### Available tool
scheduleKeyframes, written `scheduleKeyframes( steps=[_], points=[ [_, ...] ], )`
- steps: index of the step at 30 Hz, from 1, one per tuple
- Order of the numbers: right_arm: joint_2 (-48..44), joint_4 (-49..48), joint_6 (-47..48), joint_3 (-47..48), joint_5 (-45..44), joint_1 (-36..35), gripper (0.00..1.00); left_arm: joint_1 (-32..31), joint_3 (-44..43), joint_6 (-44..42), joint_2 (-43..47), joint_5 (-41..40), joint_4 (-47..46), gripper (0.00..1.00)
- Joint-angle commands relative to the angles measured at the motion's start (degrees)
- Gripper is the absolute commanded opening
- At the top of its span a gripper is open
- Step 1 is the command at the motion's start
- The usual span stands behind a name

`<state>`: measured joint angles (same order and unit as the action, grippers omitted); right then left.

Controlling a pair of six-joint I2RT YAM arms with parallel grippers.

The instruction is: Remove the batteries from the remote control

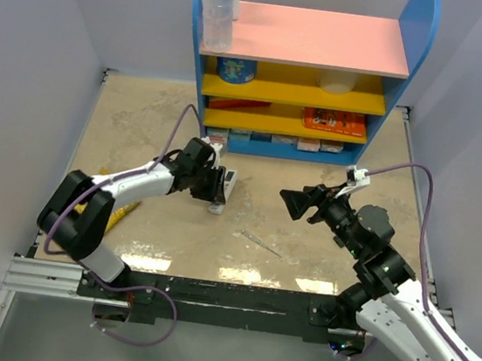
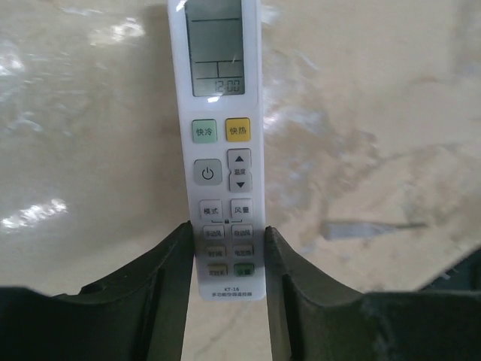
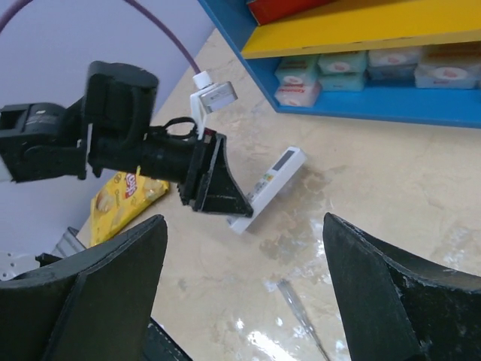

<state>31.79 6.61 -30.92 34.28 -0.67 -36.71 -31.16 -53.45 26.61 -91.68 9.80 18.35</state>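
A white remote control [image 2: 218,113] is held face up just above the table, its display end pointing away from my left wrist camera. My left gripper [image 2: 228,229] is shut on its lower end, with one finger pressed against each long side beside the bottom buttons. From above, that gripper [image 1: 215,191] and the remote control [image 1: 227,183] sit left of centre. My right gripper [image 1: 291,202] hangs open above the table to the right, facing the remote control [image 3: 270,184], with nothing between its fingers. The batteries are hidden.
A long thin grey stick [image 1: 261,243] lies on the table between the arms. A yellow snack bag [image 1: 118,214] lies at the left. A blue shelf unit [image 1: 308,65] with boxes stands at the back, a clear bottle [image 1: 218,6] on top.
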Motion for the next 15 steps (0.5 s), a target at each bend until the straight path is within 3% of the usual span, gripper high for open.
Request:
scheduleKeyframes(
  steps=[1, 6, 13, 15],
  points=[
    [4.32, -18.44, -4.06, -2.81, 3.47, -0.12, 0.88, -0.04, 4.13, 6.68, 10.97, 14.53, -10.25, 0.00],
    [10.12, -27.96, -11.25, -5.89, 7.41, -0.03, 0.88, -0.04, 8.71, 10.91, 18.19, 23.31, -16.84, 0.00],
    [19.88, -46.30, -21.37, -11.06, 13.76, -0.12, 0.87, -0.13, 19.16, 21.64, 25.67, 33.26, -38.54, 0.00],
    [21.90, -49.84, -23.39, -12.48, 13.85, -0.12, 0.82, -0.13, 19.52, 21.29, 26.72, 33.70, -38.91, 0.00]
  ],
)
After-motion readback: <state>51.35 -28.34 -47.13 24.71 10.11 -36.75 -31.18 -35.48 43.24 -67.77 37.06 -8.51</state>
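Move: The remote control is already pinched by its lower end in my left hand, just off the table. Its middle lies about 9 cm ahead, 17 cm left and 20 cm below my right hand. From my left hand, the open right gripper is roughly 18 cm right, 6 cm back and 21 cm up. The thin metal tool lies about 12 cm back, 11 cm right and 5 cm below my left hand. Keeping my pinch on the remote control, I raise my left hand about 12 cm while drawing it back and to the right, swinging its fingers up from steeply down to point mostly rightward. Meanwhile I bring my right hand some 7 cm left and slightly down to meet it, rolling its left side up, fingers staying wide open. ##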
